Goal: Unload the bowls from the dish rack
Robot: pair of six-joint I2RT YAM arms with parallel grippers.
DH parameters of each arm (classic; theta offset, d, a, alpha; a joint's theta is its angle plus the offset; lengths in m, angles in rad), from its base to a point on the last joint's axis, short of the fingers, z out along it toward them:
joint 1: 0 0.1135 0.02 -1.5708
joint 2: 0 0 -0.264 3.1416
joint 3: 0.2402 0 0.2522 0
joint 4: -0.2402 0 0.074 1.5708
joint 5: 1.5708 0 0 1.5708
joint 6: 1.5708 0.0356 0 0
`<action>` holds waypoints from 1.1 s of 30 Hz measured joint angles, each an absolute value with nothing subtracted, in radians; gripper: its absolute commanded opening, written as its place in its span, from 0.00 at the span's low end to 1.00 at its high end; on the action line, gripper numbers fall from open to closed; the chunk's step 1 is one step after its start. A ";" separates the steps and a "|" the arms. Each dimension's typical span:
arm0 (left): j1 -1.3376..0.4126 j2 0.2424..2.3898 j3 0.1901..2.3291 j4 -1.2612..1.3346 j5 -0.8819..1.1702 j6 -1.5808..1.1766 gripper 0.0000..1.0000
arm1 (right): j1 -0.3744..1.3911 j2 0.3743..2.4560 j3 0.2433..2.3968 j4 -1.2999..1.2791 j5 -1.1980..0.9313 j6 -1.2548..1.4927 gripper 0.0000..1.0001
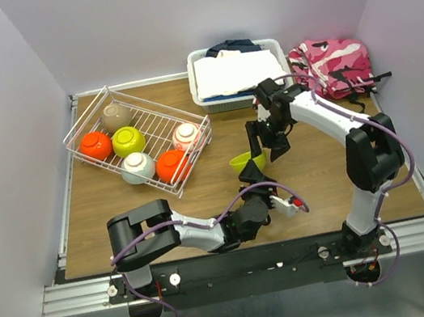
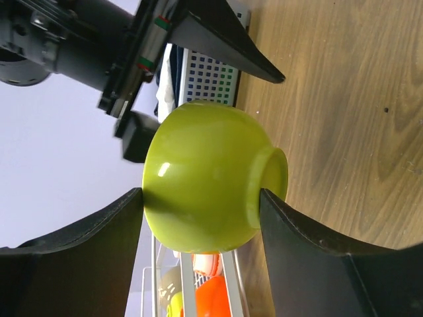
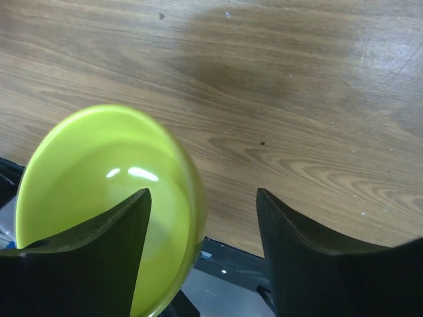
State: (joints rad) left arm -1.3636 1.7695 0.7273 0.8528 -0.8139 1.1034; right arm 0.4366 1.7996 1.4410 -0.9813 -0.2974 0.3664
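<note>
A lime-yellow bowl (image 1: 239,162) hangs tipped on its side above the wooden table, right of the dish rack (image 1: 92,106). My left gripper (image 1: 253,177) is shut on this bowl (image 2: 211,178), one finger on its rim side and one on its foot. My right gripper (image 1: 264,149) stands open over the bowl's rim (image 3: 106,198): one finger lies inside the bowl, the other outside with a gap to it. In the white wire rack sit a taupe bowl (image 1: 116,115), two orange bowls (image 1: 95,144) (image 1: 172,165), a lime-yellow bowl (image 1: 128,141), a white-pink bowl (image 1: 186,136) and a pale grey bowl (image 1: 138,166).
A white plastic bin (image 1: 205,98) of folded cloth stands at the back, with a pink camouflage bag (image 1: 335,63) to its right. Bare wooden tabletop (image 1: 315,181) lies under and in front of both grippers. The rack's wires (image 2: 188,284) show just behind the held bowl.
</note>
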 measured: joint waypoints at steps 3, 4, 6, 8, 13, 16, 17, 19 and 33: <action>-1.364 1.777 0.727 0.867 -0.818 1.112 0.24 | 0.438 1.829 1.456 -1.002 -0.297 0.358 0.48; -1.365 1.783 0.727 0.872 -0.819 1.116 0.25 | 0.440 1.839 1.462 -1.007 -0.295 0.354 0.42; -1.368 1.789 0.727 0.875 -0.819 1.119 0.29 | 0.444 1.850 1.474 -1.016 -0.295 0.350 0.19; -1.370 1.792 0.727 0.876 -0.820 1.122 0.33 | 0.446 1.855 1.491 -1.027 -0.292 0.343 0.06; -1.382 1.797 0.727 0.892 -0.825 1.170 0.72 | 0.447 1.874 1.521 -1.064 -0.254 0.339 0.01; -1.381 1.800 0.727 0.902 -0.829 1.172 0.90 | 0.447 1.881 1.538 -1.080 -0.248 0.337 0.01; -1.382 1.800 0.727 0.906 -0.833 1.172 0.93 | 0.448 1.881 1.540 -1.082 -0.246 0.337 0.01; -1.381 1.800 0.726 0.924 -0.847 1.156 0.99 | 0.450 1.881 1.546 -1.083 -0.243 0.338 0.01; -1.375 1.621 0.766 0.547 -0.833 0.712 0.99 | 0.283 1.734 1.386 -0.841 -0.105 0.432 0.01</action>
State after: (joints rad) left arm -1.3746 1.6207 0.7662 0.5472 -0.8330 0.7116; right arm 0.2829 1.7344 1.3857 -0.8413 -0.1051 0.4324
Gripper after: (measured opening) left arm 0.988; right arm 0.091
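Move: The green bowl, upright between the left fingers, has its middle about 4 cm ahead of the left hand and 2 cm to its left. From the right hand, the green bowl's middle is about 5 cm left, 1 cm back and 2 cm lower, its right rim between the open fingers. The rack's near orange bowl lies some 23 cm left of the left hand and 6 ahead; the laundry basket is roughly 24 cm ahead of the right hand and 3 left. The right hand stays almost in place while its fingers shut on the green bowl's right rim, one inside and one outside, and the left fingers keep their hold until that pinch is made, then spread to let go. The right hand then carries the bowl away from the left gripper, about 7 cm right and 5 to 6 cm forward at nearly level height, turning some 15 degrees clockwise, while the left hand stays within a couple of centimetres and rolls its wrist about 15 degrees. ##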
